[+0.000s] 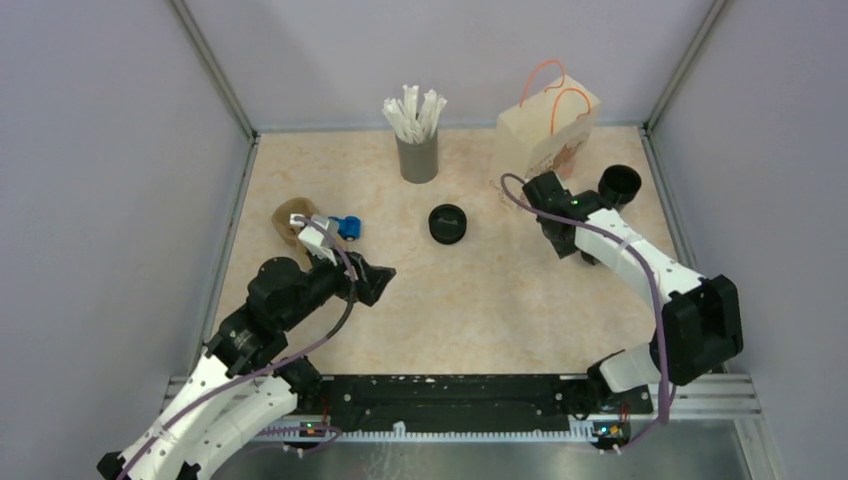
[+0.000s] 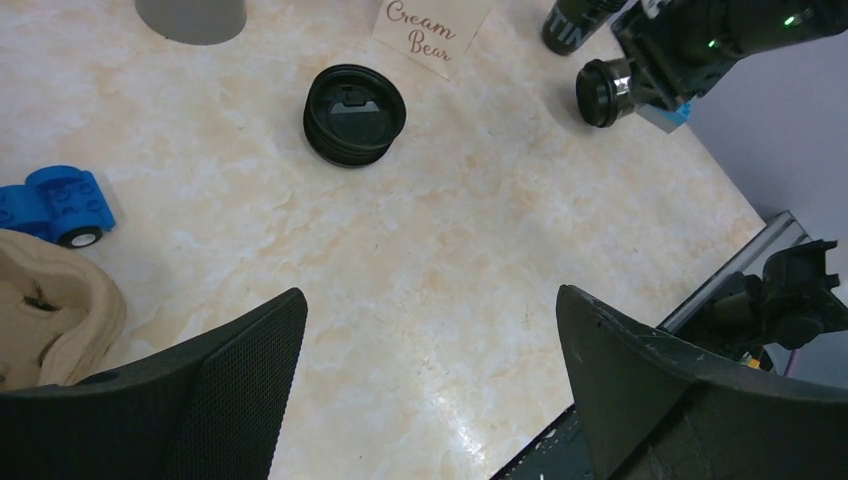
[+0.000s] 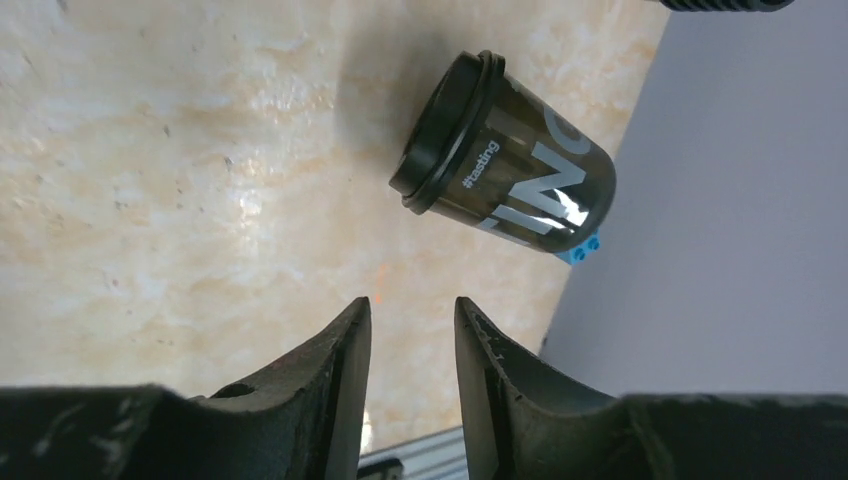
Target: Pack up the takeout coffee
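The takeout coffee (image 1: 619, 184), a black cup with pale print, lies on its side near the table's right edge, beside the paper bag (image 1: 545, 135). In the right wrist view the cup (image 3: 505, 165) lies ahead of my right gripper (image 3: 412, 315) and to its right, clear of the fingers. That gripper (image 1: 543, 190) is open a little, with nothing between its jaws. A flat black lid (image 1: 449, 223) rests mid-table. My left gripper (image 1: 375, 280) is wide open over bare table, with the lid (image 2: 354, 113) well ahead of its fingers (image 2: 250, 370).
A grey holder of white wrapped straws (image 1: 417, 155) stands at the back. A blue toy car (image 1: 347, 228) and a tan soft lump (image 1: 293, 220) sit beside the left arm. Grey walls close in the table on three sides.
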Controlling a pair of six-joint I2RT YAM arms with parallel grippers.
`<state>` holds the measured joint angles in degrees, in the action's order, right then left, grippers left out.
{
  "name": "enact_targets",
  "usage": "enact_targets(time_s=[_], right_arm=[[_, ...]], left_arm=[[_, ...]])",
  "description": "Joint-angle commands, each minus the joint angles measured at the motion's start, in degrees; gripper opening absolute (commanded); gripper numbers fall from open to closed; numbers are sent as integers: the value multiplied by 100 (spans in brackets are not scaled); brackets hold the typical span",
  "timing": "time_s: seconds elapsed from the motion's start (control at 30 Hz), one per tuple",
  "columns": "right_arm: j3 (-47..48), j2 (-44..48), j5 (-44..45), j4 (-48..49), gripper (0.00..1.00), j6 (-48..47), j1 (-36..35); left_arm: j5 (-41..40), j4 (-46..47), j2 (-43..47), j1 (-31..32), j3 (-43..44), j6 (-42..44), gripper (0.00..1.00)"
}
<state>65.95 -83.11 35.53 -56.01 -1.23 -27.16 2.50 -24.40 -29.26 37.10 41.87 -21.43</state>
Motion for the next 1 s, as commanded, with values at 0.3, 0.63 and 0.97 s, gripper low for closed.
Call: enact_targets(time_s=[0.3, 0.63, 0.97], right_arm=[[-275, 610, -1270, 1739, 56, 627, 952], [-335, 122, 507, 1855, 55, 2296, 1190], [-382, 209, 437, 1828, 55, 4398, 1717]], left_arm=[[-32, 277, -131, -27, -310, 265, 99], [-170, 164, 1, -23, -294, 435, 99], [-11, 154, 53, -20, -303, 498, 99]])
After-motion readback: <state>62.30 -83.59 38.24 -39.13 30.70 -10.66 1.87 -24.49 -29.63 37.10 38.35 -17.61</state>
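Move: The lidded coffee cup lies on its side, free of the fingers, about 6 cm ahead of the right hand, 8 cm to its right and 5 cm below. The blue brick sits some 10 cm beyond the cup's base end to the right, and the upright spare cup about 11 cm farther out and 5 cm right of the cup. From the left hand the coffee cup is roughly 14 cm ahead, 48 cm right and 17 cm lower. The right hand travels forward about 5 cm and right about 6 cm, mostly forward first and then right, rising slightly before settling a little lower, and ends above and to the left of the coffee cup without grasping it. On the way it rolls some 50 degrees clockwise about its own fingers, which keep pointing down, forward and right and spread from about a third to over half open, while the empty left hand sinks some 3 cm off to the side. ##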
